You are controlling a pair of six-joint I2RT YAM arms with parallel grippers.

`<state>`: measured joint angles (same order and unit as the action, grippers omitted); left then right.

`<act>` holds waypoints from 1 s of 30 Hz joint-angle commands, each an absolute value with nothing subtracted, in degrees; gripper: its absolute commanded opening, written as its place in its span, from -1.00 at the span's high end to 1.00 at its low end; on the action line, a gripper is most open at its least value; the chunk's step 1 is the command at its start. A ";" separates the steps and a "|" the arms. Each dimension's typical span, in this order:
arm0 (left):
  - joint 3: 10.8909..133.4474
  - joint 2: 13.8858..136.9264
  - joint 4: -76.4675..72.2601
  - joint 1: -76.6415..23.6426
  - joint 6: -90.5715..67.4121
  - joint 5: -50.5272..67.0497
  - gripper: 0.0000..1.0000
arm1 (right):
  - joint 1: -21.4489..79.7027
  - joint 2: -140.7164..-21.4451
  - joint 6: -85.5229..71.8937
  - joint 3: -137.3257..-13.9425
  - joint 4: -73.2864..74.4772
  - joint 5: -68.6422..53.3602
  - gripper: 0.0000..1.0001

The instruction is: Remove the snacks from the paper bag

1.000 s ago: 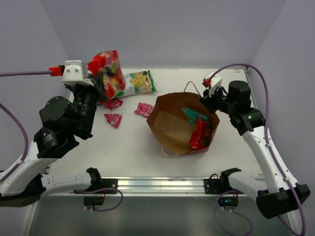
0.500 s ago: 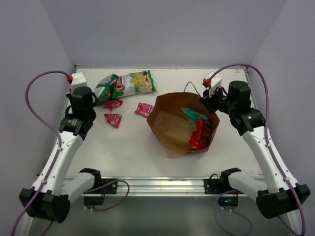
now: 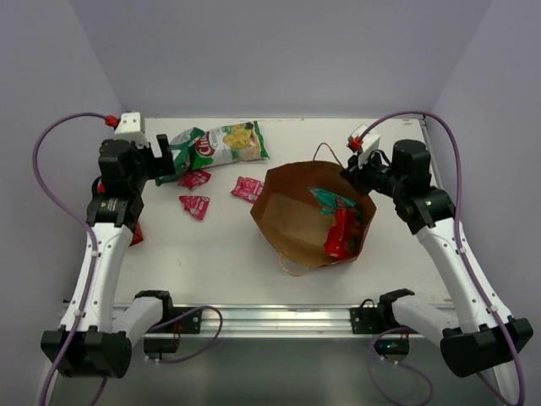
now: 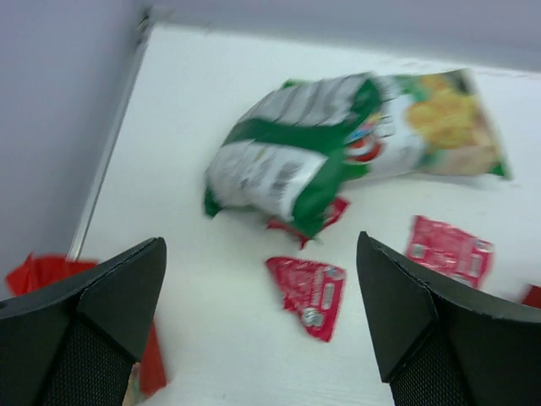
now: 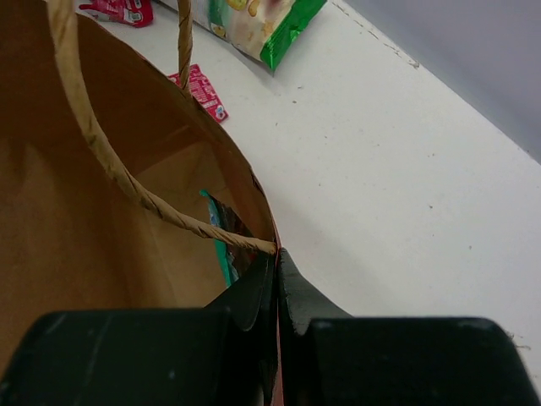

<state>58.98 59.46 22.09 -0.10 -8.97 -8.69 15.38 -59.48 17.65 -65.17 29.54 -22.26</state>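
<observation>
The paper bag (image 3: 292, 222) lies open in the middle of the table, and a red packet (image 3: 342, 234) and a teal packet (image 3: 331, 199) show inside it. My right gripper (image 3: 349, 174) is shut on the bag's far rim (image 5: 262, 222), beside a twisted handle (image 5: 118, 169). The teal packet (image 5: 221, 247) shows just below that rim. My left gripper (image 3: 167, 161) stands open and empty at the back left. The green-white chip bag (image 4: 338, 144) is ahead of it, and a red sachet (image 4: 308, 293) lies on the table between its fingers (image 4: 110, 313). Two more sachets (image 3: 194, 178) (image 3: 248, 188) lie nearby.
Another red packet (image 3: 135, 235) lies at the table's left edge beside my left arm, and it shows again as a red packet (image 4: 38, 271) in the left wrist view. The table's back edge and the wall run just behind the chip bag (image 3: 218, 144).
My left gripper has opened and swung round to point right at the chip bag. The red packet now shows by the left arm. The right arm and the bag have not moved.
</observation>
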 commanded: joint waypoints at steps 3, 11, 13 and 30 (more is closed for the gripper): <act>66.79 52.65 14.95 -5.60 2.09 22.21 -1.00 | 15.91 -58.97 18.90 -69.07 27.33 -24.53 1.00; 72.33 59.31 15.90 -26.96 12.37 29.62 -1.00 | 16.00 -60.03 20.13 -71.54 29.62 -25.05 1.00; 73.56 61.25 16.52 -35.48 15.10 25.34 -1.00 | 16.08 -60.20 20.30 -71.72 29.71 -25.40 1.00; 82.09 85.24 19.51 -57.39 38.40 13.18 -1.00 | 16.08 -61.52 20.39 -70.66 29.62 -26.19 1.00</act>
<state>78.67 83.66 20.29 -56.77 31.97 15.62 15.75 -62.30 19.62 -68.27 32.95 -23.77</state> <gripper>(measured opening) 0.997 0.025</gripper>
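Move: The last snacks stand in the paper bag: from the left hand the teal packet is about 50 cm to the right, 4 cm back and 16 cm lower, the red packet beside it some 52 cm right, 9 cm back and 19 cm lower. The pink packet on the table lies 7 cm ahead, 11 cm right and 26 cm down. From the right hand, the teal packet is about 2 cm left, 1 cm ahead and 18 cm below. With the right hand still pinching the bag's rim and almost still, the empty left hand swings some 40 cm to the right and 12 cm back, to the bag's mouth. It arcs up about 15 cm first, then sinks nearly as far, turning roughly 90 degrees clockwise so the wide-open fingers point right and down at the teal and red packets. ##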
